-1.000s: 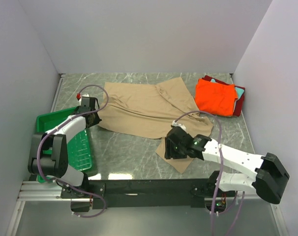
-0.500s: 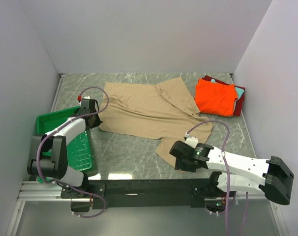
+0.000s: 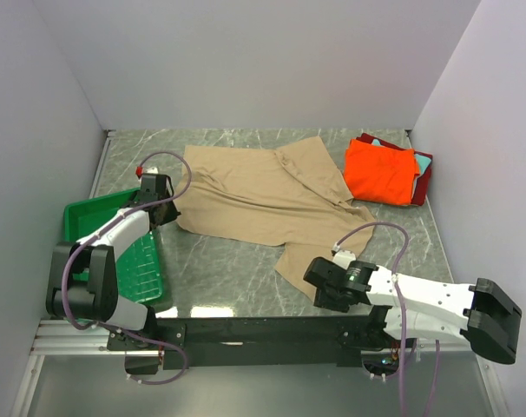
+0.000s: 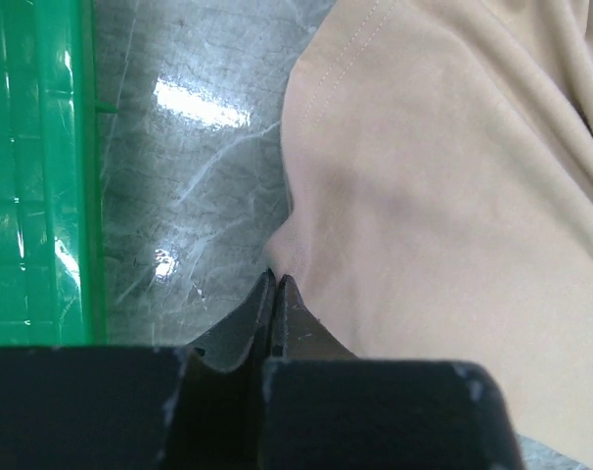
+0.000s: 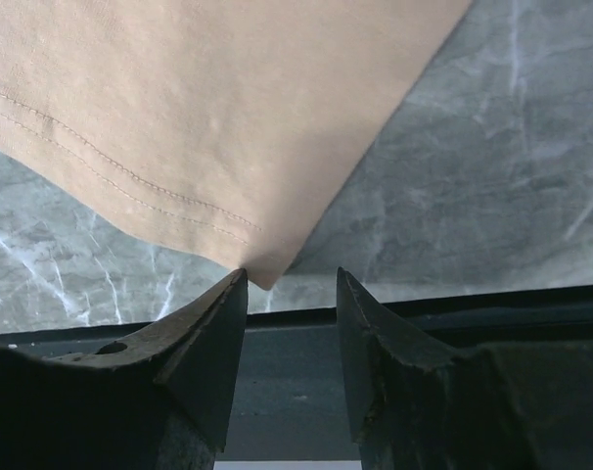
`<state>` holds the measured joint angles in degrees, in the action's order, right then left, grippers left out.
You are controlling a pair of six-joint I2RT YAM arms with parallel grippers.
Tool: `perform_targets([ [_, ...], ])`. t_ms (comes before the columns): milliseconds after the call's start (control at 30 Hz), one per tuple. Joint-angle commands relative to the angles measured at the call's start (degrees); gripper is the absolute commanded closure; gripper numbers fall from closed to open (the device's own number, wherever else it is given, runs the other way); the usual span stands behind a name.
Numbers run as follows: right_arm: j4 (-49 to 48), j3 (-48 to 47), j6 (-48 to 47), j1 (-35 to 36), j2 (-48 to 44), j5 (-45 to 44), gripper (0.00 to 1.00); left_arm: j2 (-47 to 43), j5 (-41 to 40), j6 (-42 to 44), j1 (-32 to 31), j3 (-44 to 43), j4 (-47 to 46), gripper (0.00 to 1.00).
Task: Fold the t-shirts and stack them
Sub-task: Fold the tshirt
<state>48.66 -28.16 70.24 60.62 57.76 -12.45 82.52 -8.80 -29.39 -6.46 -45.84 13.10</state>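
A large tan t-shirt (image 3: 263,193) lies spread on the marble table, one corner reaching toward the near edge. My left gripper (image 3: 169,212) is at the shirt's left edge; in the left wrist view the left gripper (image 4: 277,278) is shut, pinching a pucker of the tan t-shirt (image 4: 443,196). My right gripper (image 3: 324,299) is low over the shirt's near corner. In the right wrist view the right gripper (image 5: 292,278) stands open, and the tan t-shirt (image 5: 208,108) ends in a corner just touching the left fingertip (image 5: 236,286). An orange t-shirt (image 3: 380,171) lies folded on a dark red one (image 3: 424,176), with teal (image 3: 376,142) peeking out behind.
A green plastic tray (image 3: 117,256) sits at the near left beside the left arm, seen as the green tray (image 4: 32,166) in the left wrist view. The black frame rail (image 3: 263,330) runs along the table's near edge, just beyond the right fingers. White walls enclose three sides.
The right gripper moved toward the near edge and dropped to the shirt's near corner, its jaws narrowing. The left gripper stayed shut on the shirt's left edge, barely shifting.
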Motion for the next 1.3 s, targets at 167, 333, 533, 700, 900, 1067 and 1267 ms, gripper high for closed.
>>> perform_targets([
  [167, -4.55, 1.00, 0.34, 0.46, 0.51, -0.12, 0.52, -2.37, 0.62, 0.12, 0.13, 0.49, -1.33, 0.99],
  [333, -5.86, 2.50, 0.25, 0.38, 0.78, 0.58, 0.55, -2.27, 0.45, 0.03, 0.13, 0.41, -1.24, 0.99],
  [533, -5.77, 2.85, 0.16, 0.38, 1.92, 0.23, 0.64, -1.84, 0.27, -0.23, 0.13, 0.40, -1.15, 0.99],
  [700, -4.99, 2.32, -0.54, 0.46, 1.66, 0.41, 0.79, -2.45, -0.34, -0.76, 0.13, 0.23, -0.45, 0.99],
  [900, 0.54, -1.98, -1.24, 1.25, -0.71, -0.47, 1.00, -5.08, -0.96, -2.08, 0.13, -0.03, 0.96, 0.99],
  [1067, 6.34, -6.45, 0.68, 4.06, -2.65, -2.31, 1.00, -8.42, -1.66, -3.66, 0.13, 0.75, 2.01, 0.99],
  [1267, 10.57, -7.70, 3.76, 7.84, -5.19, -3.90, 1.00, -12.20, -2.63, -5.59, 0.04, 1.98, 3.68, 0.99],
])
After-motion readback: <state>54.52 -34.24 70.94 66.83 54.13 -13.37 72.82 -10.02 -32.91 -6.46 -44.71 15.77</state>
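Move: The free corner of the t-shirt's near sleeve lies almost between my open right fingers, about 1 cm to their left, level fore and aft, and 1 cm below; the table's front edge runs some 2 cm behind them. My left hand still holds the hem corner. From it that sleeve corner is about 40 cm right, 25 cm back and 4 cm lower, and the green tray's middle roughly 17 cm left and 10 cm back. I ease my right hand about 1 cm left along the table, so the sleeve corner sits between the pads, and shut the fingers to pinch the cloth. Then I raise both hands together by some 4 cm, each drawing back slightly towards my base, my left keeping its grip on the hem corner throughout. ##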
